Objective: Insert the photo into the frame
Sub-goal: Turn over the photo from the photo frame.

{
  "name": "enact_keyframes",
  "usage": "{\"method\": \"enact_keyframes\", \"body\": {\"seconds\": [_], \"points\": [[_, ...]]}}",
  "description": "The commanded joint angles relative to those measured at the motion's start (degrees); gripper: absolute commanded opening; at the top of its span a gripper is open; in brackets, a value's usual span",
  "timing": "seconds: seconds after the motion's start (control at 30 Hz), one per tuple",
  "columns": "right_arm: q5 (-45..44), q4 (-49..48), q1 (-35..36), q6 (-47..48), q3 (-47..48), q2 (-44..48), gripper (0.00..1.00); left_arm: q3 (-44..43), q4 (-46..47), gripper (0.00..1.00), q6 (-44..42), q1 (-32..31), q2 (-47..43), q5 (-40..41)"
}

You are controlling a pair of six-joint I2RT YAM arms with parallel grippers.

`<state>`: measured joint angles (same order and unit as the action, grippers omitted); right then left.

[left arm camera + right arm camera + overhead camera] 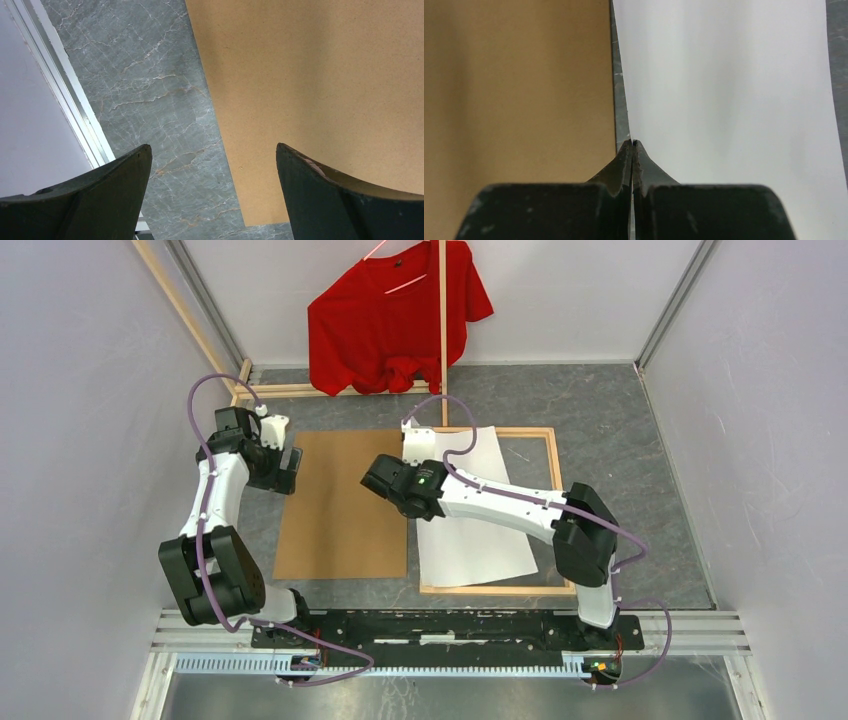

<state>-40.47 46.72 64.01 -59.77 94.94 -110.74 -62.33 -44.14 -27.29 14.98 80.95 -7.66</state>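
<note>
The photo (480, 540) lies white back up, slightly skewed, jutting out over the left side of the light-wood frame (553, 490) on the grey table; its lower left corner overlaps the frame's strip. My right gripper (412, 455) is shut, its tips (632, 141) right at the left edge of the photo (724, 100). I cannot tell whether they pinch that edge. My left gripper (288, 468) hangs open over the left edge of the brown backing board (340, 510). In the left wrist view nothing sits between the fingers of the left gripper (212, 145).
The backing board (325, 75) lies left of the frame, a narrow strip of table (621, 100) between it and the photo. A red T-shirt (395, 315) hangs at the back among loose wood slats (441, 330). Walls close in on both sides.
</note>
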Motion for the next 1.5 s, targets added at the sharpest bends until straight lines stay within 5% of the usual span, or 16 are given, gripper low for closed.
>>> {"method": "enact_keyframes", "body": {"seconds": [0.0,0.7,1.47], "points": [[-6.0,2.1,-1.2,-1.1,-0.8,1.5,0.00,-1.5,0.2,1.00,-1.0,0.2,-1.7,-0.9],[-7.9,4.5,-7.3,-8.0,-7.3,6.3,0.00,-1.9,0.2,1.00,-1.0,0.2,-0.6,-1.2],[-4.5,-3.4,-7.3,3.8,-14.0,7.4,0.00,-1.9,0.2,1.00,-1.0,0.2,0.5,-1.6]]}}
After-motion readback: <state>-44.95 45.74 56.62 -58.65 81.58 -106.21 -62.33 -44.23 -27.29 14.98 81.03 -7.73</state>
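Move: My right hand already pinches the left edge of the photo, white back up, with the sheet's middle about 13 cm to its right, 5 cm ahead and 10 below. The frame's middle lies some 17 cm right of that hand, 5 cm ahead and 12 below. The brown board is centred 19 cm to its left, 6 cm ahead, 13 below. From my left hand, the frame is roughly 52 cm right, 3 ahead, 10 below. Keeping the photo's left edge pinched, I carry my right hand about 9 cm to the right and a little forward, from above the frame's left bar in over the glass, turning it clockwise by some 10 degrees. I pause there, then lower about 2 cm more towards the glass, ending 3.5 cm lower than I began; the fingers stay shut. ##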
